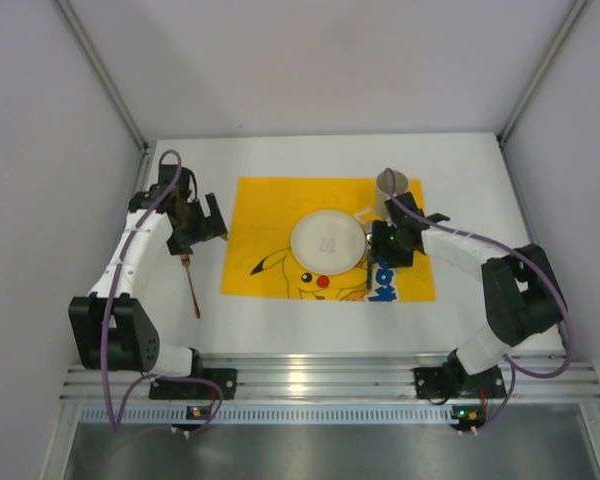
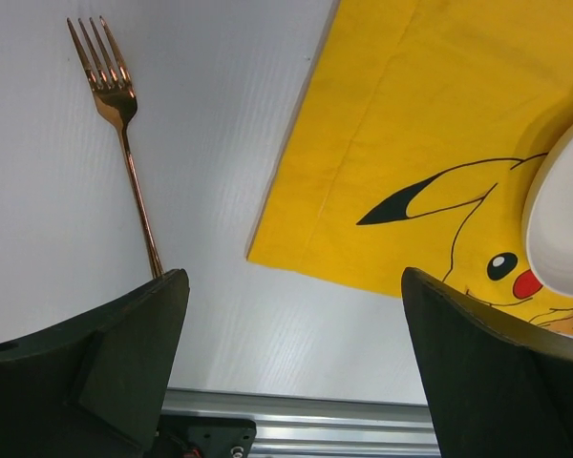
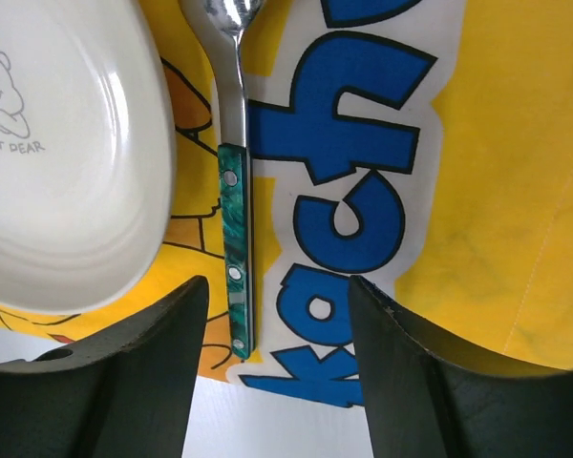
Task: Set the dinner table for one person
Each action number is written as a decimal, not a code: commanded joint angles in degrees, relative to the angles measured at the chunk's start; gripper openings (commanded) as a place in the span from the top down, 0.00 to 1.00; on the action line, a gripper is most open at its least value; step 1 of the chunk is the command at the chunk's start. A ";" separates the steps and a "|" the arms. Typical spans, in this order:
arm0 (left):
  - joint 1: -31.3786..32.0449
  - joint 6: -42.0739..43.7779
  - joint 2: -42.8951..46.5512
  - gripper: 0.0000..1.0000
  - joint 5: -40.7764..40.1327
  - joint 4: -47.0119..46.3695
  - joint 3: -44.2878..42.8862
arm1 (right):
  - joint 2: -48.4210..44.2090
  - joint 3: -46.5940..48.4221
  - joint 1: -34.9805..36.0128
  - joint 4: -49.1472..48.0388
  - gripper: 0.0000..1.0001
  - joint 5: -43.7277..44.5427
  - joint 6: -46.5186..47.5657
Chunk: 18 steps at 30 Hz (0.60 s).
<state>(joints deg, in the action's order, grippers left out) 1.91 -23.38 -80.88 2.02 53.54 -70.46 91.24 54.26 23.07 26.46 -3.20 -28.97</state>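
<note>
The white dinner table (image 1: 280, 160) carries a yellow cartoon mat (image 1: 265, 215). A white plate (image 1: 327, 243) sits on the mat's middle. A beige mug (image 1: 391, 186) stands at the mat's far right corner. A copper fork (image 1: 191, 287) lies on the bare table left of the mat and also shows in the left wrist view (image 2: 124, 143). A green-handled steel utensil (image 3: 234, 258) lies on the mat just right of the plate (image 3: 57, 153). My left gripper (image 1: 195, 222) is open and empty above the table, between fork and mat. My right gripper (image 1: 390, 243) is open and empty, hovering over the utensil's handle end.
A slotted aluminium rail (image 1: 320, 380) runs along the table's near edge, with both arm bases bolted to it. White walls close in the left, right and far sides. The mat's left edge lies close to the left gripper (image 2: 296, 363).
</note>
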 commanded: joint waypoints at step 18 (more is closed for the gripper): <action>-8.24 3.95 -8.58 0.04 -6.24 -9.33 9.28 | -16.97 0.15 -0.39 12.03 0.40 5.57 2.52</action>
<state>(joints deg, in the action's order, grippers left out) -5.65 -21.54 -88.23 -3.95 47.46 -61.49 76.90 54.02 23.07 35.53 0.60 -27.79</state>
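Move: The fork lies flat on the table some 12 cm below my left hand, about 9 cm back and 6 cm to its left; the plate is 29 cm to that hand's right and 3 cm ahead. From my right hand, the spoon just set down is 2 cm left, 4 cm back and 2 cm below; the plate is 13 cm left and level with it, the cup 12 cm ahead and 2 cm right, the fork 46 cm left and 11 cm back. I sink my open left hand about 8 cm while carrying it some 6 cm left, towards the fork, tipping the fingers about 10 degrees nearer to straight down and turning the hand slightly counter-clockwise. My right hand, already free of the spoon and half open, lifts about 6 cm off the placemat, easing a little back and right. ##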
